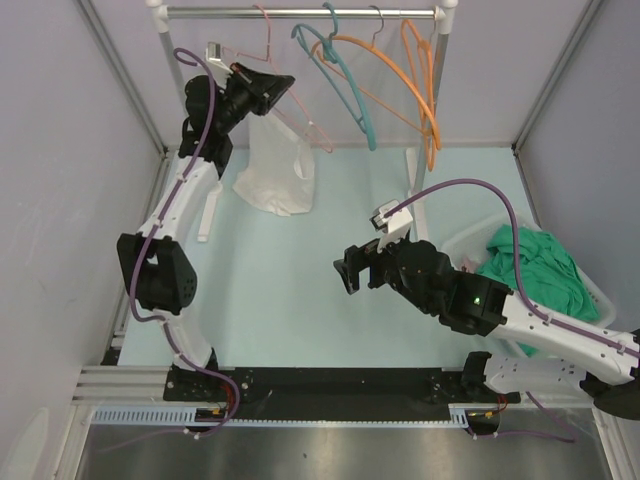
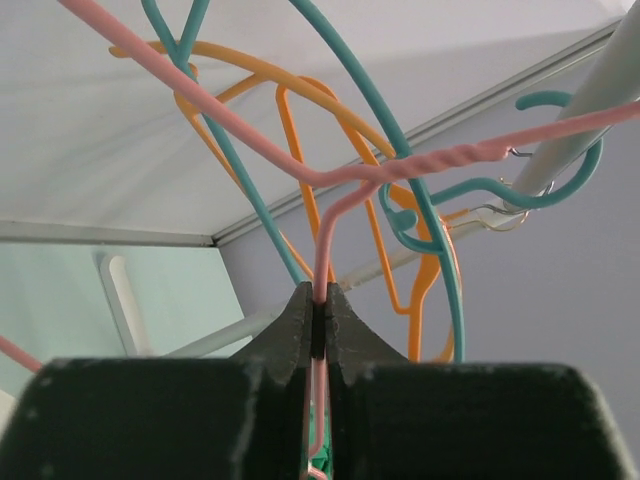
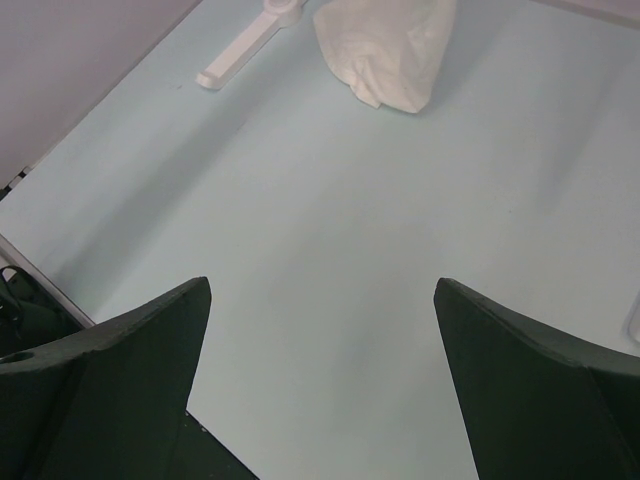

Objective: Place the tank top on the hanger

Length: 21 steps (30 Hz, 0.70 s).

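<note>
The pale pink hanger (image 1: 300, 110) hangs by its hook from the rail. My left gripper (image 1: 272, 88) is shut on its wire, and in the left wrist view the pink wire (image 2: 330, 230) runs up from between the closed jaws (image 2: 320, 305). The white tank top (image 1: 276, 165) hangs from the hanger just below that gripper, with its lower end free above the table. It also shows at the top of the right wrist view (image 3: 390, 45). My right gripper (image 1: 348, 272) is open and empty, high over the table middle and well apart from the top (image 3: 320, 300).
A teal hanger (image 1: 345, 80) and orange hangers (image 1: 420, 95) hang on the metal rail (image 1: 300, 13), close to the right of the pink one. A white basket (image 1: 455, 245) holding a green garment (image 1: 535, 265) stands at the right. The rack's white foot (image 1: 210, 205) lies left of the top.
</note>
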Each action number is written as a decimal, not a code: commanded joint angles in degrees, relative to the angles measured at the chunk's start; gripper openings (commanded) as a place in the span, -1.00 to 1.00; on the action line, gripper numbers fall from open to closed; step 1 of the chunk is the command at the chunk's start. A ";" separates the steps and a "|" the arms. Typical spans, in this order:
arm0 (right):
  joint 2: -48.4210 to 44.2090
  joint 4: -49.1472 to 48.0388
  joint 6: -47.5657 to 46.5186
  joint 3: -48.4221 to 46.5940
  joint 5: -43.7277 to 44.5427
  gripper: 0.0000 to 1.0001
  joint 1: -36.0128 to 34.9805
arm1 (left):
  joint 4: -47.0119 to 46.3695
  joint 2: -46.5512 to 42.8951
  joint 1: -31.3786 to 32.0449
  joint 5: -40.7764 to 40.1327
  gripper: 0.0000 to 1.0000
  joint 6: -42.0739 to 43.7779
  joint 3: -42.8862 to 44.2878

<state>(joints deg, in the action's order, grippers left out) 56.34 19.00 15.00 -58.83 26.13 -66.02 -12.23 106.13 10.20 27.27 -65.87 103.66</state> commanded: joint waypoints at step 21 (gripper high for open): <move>-2.98 -3.53 1.34 3.89 -9.07 0.99 13.18 | 1.76 -39.04 -0.09 -12.84 0.99 24.71 -35.96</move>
<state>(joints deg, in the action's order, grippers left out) 55.83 18.26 15.05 -57.12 22.41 -58.78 -9.89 74.43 10.20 20.56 -50.19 75.35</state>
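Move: The left hand pinches the pink hanger just below its neck, its hook already over the rail; that part of the rail is about 12 cm above, 5 cm ahead and 3 cm left. The tank top hangs some 18 cm below, 3 cm back and 3 cm left; the teal hanger is about 12 cm right, 2 cm ahead and 2 cm up. From the right hand, the hook's spot on the rail is roughly 38 cm ahead, 20 cm left and 25 cm up. The left fingers spread from shut to wide and let go of the pink hanger's shoulder. Sinking about a centimetre, then rising again, the hand backs out of the hanger towards its base, about 13 cm back and 5 cm left, tipping up and turning counter-clockwise some 10 degrees each. Late on, the empty right hand, still open, eases about 3 cm forward and right. ##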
